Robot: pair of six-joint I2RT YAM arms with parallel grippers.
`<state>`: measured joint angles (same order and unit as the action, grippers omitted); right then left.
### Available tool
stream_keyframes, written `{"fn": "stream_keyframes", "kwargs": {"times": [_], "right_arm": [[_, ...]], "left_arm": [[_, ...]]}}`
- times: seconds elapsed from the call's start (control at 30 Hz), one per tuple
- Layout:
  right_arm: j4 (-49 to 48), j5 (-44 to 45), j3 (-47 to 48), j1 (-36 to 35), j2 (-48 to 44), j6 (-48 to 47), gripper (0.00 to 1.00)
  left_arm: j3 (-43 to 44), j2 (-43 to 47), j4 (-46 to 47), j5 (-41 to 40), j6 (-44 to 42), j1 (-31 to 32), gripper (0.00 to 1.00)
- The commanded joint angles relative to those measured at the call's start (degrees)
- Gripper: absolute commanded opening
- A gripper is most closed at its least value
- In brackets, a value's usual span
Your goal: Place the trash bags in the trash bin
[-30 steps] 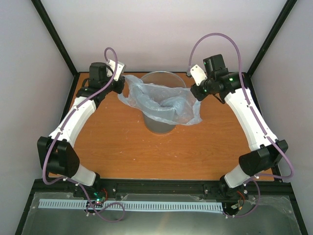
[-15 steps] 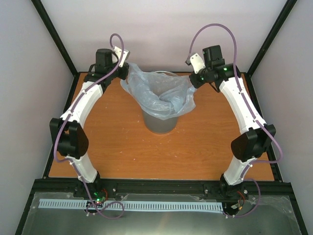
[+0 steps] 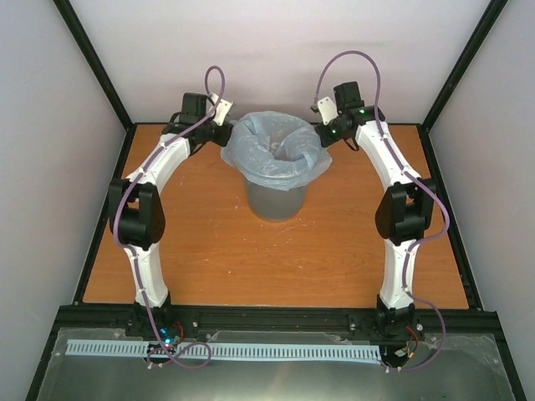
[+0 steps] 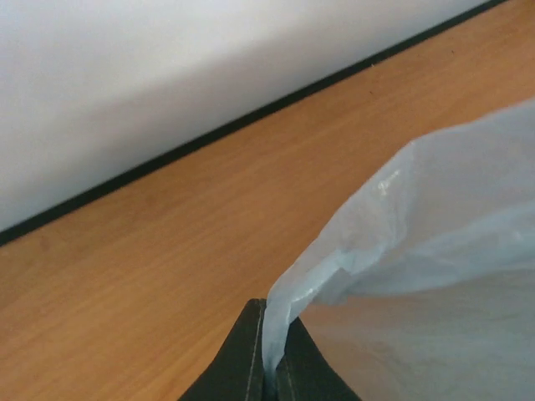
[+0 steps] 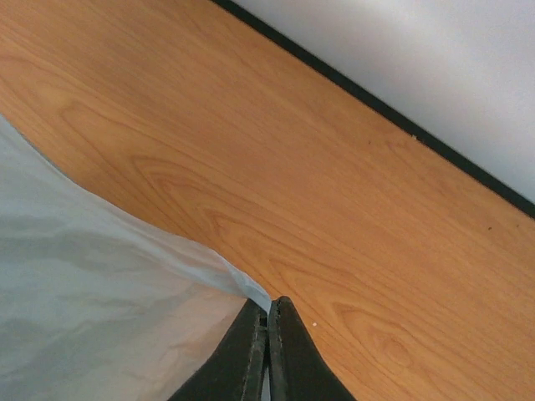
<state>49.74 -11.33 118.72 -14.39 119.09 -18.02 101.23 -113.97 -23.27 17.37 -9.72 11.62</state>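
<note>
The trash bin [image 3: 274,199], a round translucent grey wastebasket, stands upright at the back middle of the wooden table [image 3: 209,242]. A pale blue translucent trash bag [image 3: 276,154] sits in its mouth, with the bag's edge spread out over the rim. My left gripper [image 3: 226,140] is at the bin's left rim. In the left wrist view this gripper [image 4: 269,307] is shut on a pinched fold of the bag [image 4: 435,234]. My right gripper [image 3: 323,138] is at the right rim. In the right wrist view it [image 5: 269,302] is shut on the bag's edge [image 5: 100,309].
White walls and black frame posts [image 3: 92,63] close in the table at the back and sides. A black strip [image 5: 376,104] marks the table's far edge just behind both grippers. A black rail [image 3: 267,317] carrying both arm bases runs along the near edge.
Both arms have stretched toward the back and drawn in beside the bin. The bag, which hung loosely to the sides, now sits round the rim. The right gripper has shut on the bag's edge.
</note>
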Motion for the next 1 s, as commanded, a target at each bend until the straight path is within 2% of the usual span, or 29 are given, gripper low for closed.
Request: {"fn": "stream_keyframes", "kwargs": {"times": [0.0, 0.27, 0.47, 0.57, 0.63, 0.7, 0.77, 0.83, 0.9, 0.97], "right_arm": [[-0.33, -0.61, -1.42, 0.28, -0.24, 2.18, 0.03], [0.07, -1.12, -10.95, 1.81, -2.09, 2.06, 0.03], [0.86, -0.41, -11.32, 2.96, -3.84, 2.40, 0.03], [1.48, -1.45, -10.68, 4.10, -7.26, 3.23, 0.08], [2.34, -2.41, -11.52, 4.65, -10.11, 3.39, 0.16], [2.98, -2.99, -13.65, 5.01, -13.51, 3.63, 0.26], [3.44, -3.50, -16.32, 5.30, -17.78, 3.95, 0.35], [3.96, -3.81, -18.64, 5.61, -20.98, 4.62, 0.43], [4.21, -3.80, -20.90, 6.07, -24.01, 6.34, 0.53], [4.08, -4.58, -23.67, 6.29, -27.06, 8.70, 0.63]], "left_arm": [[-2.17, 1.21, -2.11, 3.41, 1.79, -0.28, 0.01], [-12.45, 4.61, -5.31, 6.52, 3.67, -0.29, 0.01], [-14.79, 7.91, -6.67, 5.82, 4.54, -0.73, 0.01], [-15.46, 10.92, -6.91, 6.05, 5.13, -1.60, 0.02], [-16.13, 12.85, -7.56, 6.06, 5.00, -2.21, 0.06], [-16.83, 14.77, -8.40, 6.34, 5.06, -2.74, 0.16], [-18.03, 17.17, -8.97, 6.64, 5.35, -3.40, 0.38], [-19.25, 19.32, -9.16, 6.59, 5.78, -3.90, 0.57], [-20.81, 21.48, -9.53, 5.86, 6.73, -4.10, 0.67], [-22.36, 23.44, -10.11, 6.52, 8.08, -4.15, 0.72]]}}
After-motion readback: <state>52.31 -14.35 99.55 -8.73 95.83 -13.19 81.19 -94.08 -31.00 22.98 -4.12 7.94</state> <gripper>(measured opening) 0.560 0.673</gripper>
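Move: Both hands still pinch the trash bag's rim on opposite sides of the trash bin, near the height of its mouth. From the left hand, the bin's middle lies about 11 cm to the right, 5 cm back and 10 cm below; the bag's open middle is also about 11 cm right and 5 cm back, but only 3 cm below. From the right hand, the bin's middle is some 12 cm left, 3 cm back and 10 cm below, with the bag's middle directly above it. Still pinching the bag's rim on both sides of the bin, the two hands draw it down beside the bin's mouth by some 8 to 10 cm, the left also pulling about 7 cm back and the right some 3 cm back and to its right, with both sets of fingers tipping further down. Both then rise again as their fingers open and let go of the plastic, drifting back and outward from the bin, the right climbing higher and easing its tilt more than the left. ##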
